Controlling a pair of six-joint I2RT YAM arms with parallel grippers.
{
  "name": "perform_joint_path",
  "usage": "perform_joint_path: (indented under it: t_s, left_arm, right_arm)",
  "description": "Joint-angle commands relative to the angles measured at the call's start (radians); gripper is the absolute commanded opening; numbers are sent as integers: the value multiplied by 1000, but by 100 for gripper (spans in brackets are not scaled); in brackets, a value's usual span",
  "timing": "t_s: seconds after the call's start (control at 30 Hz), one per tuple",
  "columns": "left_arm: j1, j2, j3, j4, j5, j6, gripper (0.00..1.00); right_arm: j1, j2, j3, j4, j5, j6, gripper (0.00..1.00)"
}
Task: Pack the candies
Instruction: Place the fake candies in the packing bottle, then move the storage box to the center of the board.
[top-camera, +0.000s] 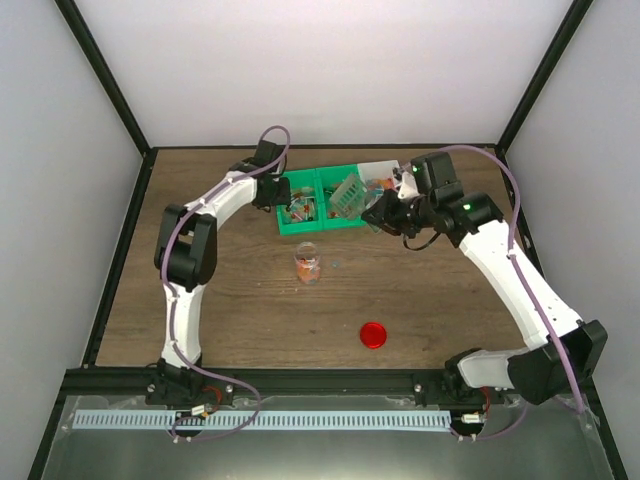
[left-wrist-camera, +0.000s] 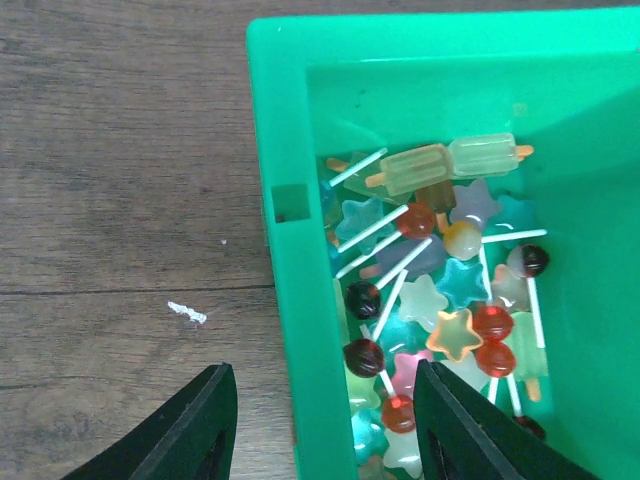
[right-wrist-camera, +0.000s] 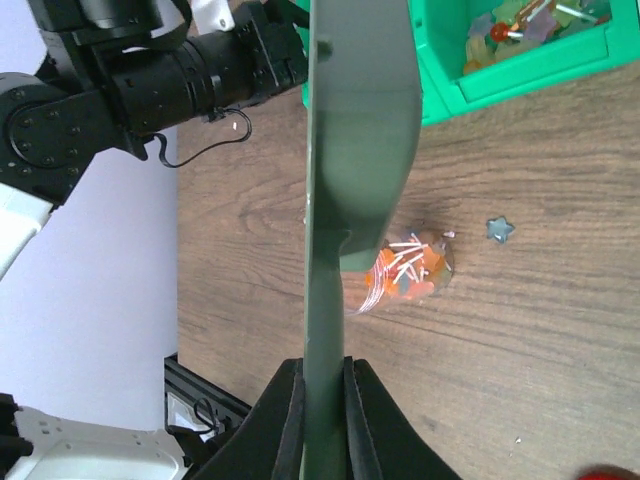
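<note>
The candies (left-wrist-camera: 440, 290) are small lollipops, stars and ice-pop shapes heaped in the left green bin (left-wrist-camera: 290, 130). My left gripper (left-wrist-camera: 320, 367) is open and straddles that bin's left wall, one finger outside and one inside over the candies. In the top view the left gripper (top-camera: 272, 195) sits at the left end of the green bins (top-camera: 318, 226). My right gripper (right-wrist-camera: 325, 365) is shut on a thin grey-green object (right-wrist-camera: 350, 120), which it holds tilted (top-camera: 350, 193). A clear jar (top-camera: 307, 264) of orange candies (right-wrist-camera: 412, 268) stands on the table.
A round red lid (top-camera: 373, 334) lies on the wooden table nearer the arms. One loose star candy (right-wrist-camera: 499, 229) lies on the wood beside the jar. Black frame posts and white walls enclose the table.
</note>
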Motion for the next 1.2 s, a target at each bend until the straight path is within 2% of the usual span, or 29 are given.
perform_joint_path:
  t_s: [0.0,0.23,0.3,0.33,0.6,0.73,1.17]
  left_arm:
    - [-2,38,75,-78,-19,3,48]
    - [-28,49,92,-96,26,-21,30]
    - [-44,47,92,-95,34,-32,19]
    - [-53,47,92,-93,35,-36,17]
    - [-106,78,147,-108,52,-52,15]
    - [-138,125,223,-139,64,-59,15]
    - [-196,229,325,-91,172,-211,16]
  right_arm:
    - [-47,13,-8,48,-74,-68,1]
    - [-111,20,-59,66,-124,-119,1]
    - [-125,16,-80,86,-143,-120,1]
    - [-128,15,-88,93,-151,-122,1]
    - [-152,16,-124,139,-168,-151,1]
    - [-162,12,-138,137,-169,-168,1]
    - [-205,21,-161,157,-206,-119,1]
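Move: Directly below the half-open left fingers, only a centimetre or so down, is the green tray's left rim. The left compartment's candies lie about 5 cm right, 2 cm back and 6 cm below that hand; the middle compartment is some 15 cm right and 1 cm back, the bottle roughly 7 cm right and 17 cm back. From the right hand, those candies are about 20 cm ahead, 17 cm left and 26 cm down; the bottle is 5 cm ahead, 14 cm left. Closing on the tray's left rim after sinking barely 1 cm, the left fingers pinch the wall and drag the tray about 12 cm to the right, drifting slightly back, the wrist turning some 10 degrees. The right hand keeps hold of the green scoop and lowers it about 4 cm while giving way some 3 cm right and 2 cm forward. ##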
